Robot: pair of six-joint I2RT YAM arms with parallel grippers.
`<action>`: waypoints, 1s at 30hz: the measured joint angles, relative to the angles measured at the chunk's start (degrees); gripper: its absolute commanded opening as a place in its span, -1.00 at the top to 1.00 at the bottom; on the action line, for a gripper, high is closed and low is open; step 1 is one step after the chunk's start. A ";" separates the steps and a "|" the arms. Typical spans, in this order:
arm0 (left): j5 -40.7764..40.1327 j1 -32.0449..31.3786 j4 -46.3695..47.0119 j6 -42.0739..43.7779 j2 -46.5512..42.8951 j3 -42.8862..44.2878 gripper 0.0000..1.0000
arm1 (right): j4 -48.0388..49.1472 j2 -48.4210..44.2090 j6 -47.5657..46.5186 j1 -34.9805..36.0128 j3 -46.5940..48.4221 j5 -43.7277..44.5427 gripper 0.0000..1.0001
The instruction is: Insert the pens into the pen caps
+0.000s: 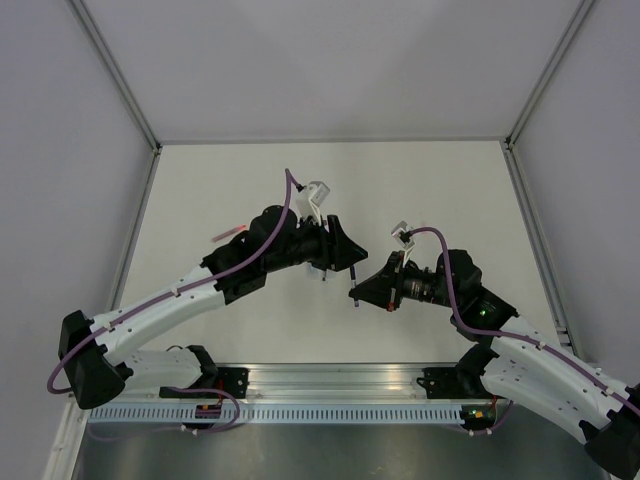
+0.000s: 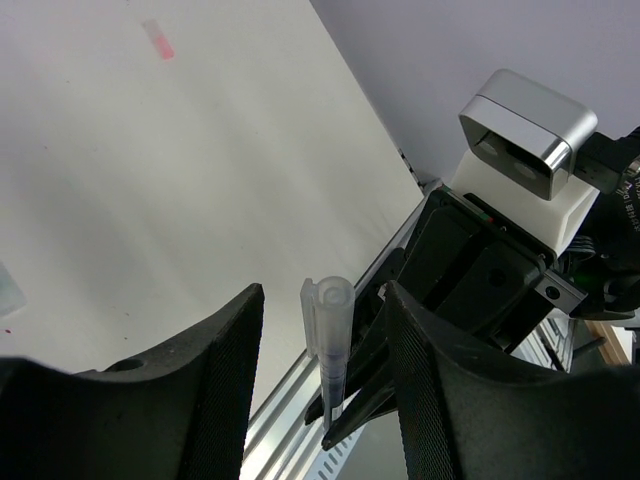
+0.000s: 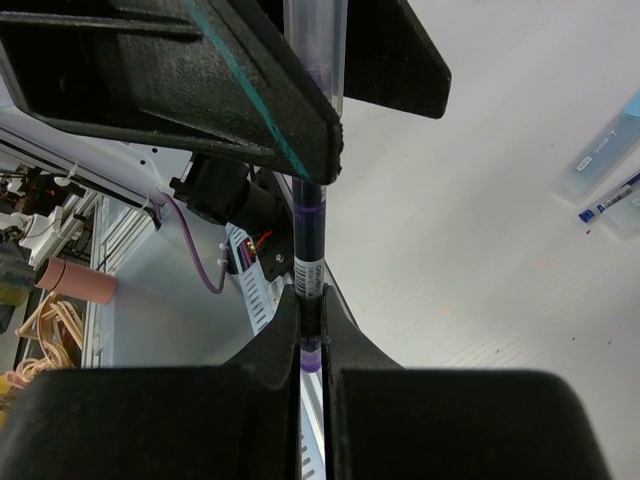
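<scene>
My right gripper [image 3: 310, 300] is shut on a dark purple pen [image 3: 310, 235], which stands crosswise to its fingertips. The pen's far end sits inside a clear pen cap [image 3: 316, 50]. In the left wrist view the same cap [image 2: 328, 312] and pen [image 2: 333, 385] stand between the fingers of my left gripper [image 2: 322, 292]. That gripper is open, with a gap on each side of the cap. In the top view the two grippers [image 1: 333, 262] [image 1: 354, 297] meet tip to tip above mid-table.
A pale blue plastic case and a blue pen [image 3: 612, 203] lie side by side on the white table at the right of the right wrist view. A red-pink pen [image 1: 230, 234] lies left of the left arm. The metal rail [image 1: 330, 382] runs along the near edge.
</scene>
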 measured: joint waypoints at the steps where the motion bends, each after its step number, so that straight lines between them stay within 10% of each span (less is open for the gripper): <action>1: -0.15 0.02 -0.02 0.04 0.00 0.00 -0.15 | 0.15 0.00 0.13 0.00 0.00 -0.04 1.00; 20: -2.99 0.00 -1.46 0.48 -1.09 1.09 -0.08 | 0.90 0.02 0.79 0.33 -0.28 -0.37 0.99; 30: -3.26 -0.02 -1.44 0.74 -1.38 1.11 0.95 | 1.25 0.52 1.20 0.68 -0.52 -0.31 1.00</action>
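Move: The clear cap, already on the upper end of the purple pen, stands between the left gripper's open fingertips, its middle some 1 cm ahead and 1 cm left, at about the same height. From the right hand, which holds the pen lower down, that cap is roughly 6 cm ahead, 1 cm left and 6 cm up. On the table some 25 cm below the left hand, the blue pen lies about 13 cm ahead and 8 cm left, with the blue-tipped tube 3 cm farther left of it. Ease the left gripper up about 1 cm, with a little forward and left, along the purple pen away from the right fingers, swinging the wrist barely counter-clockwise. Then shut its half-open fingers from both sides to pinch the clear cap. Keep the right gripper in place with its hold on the pen. ##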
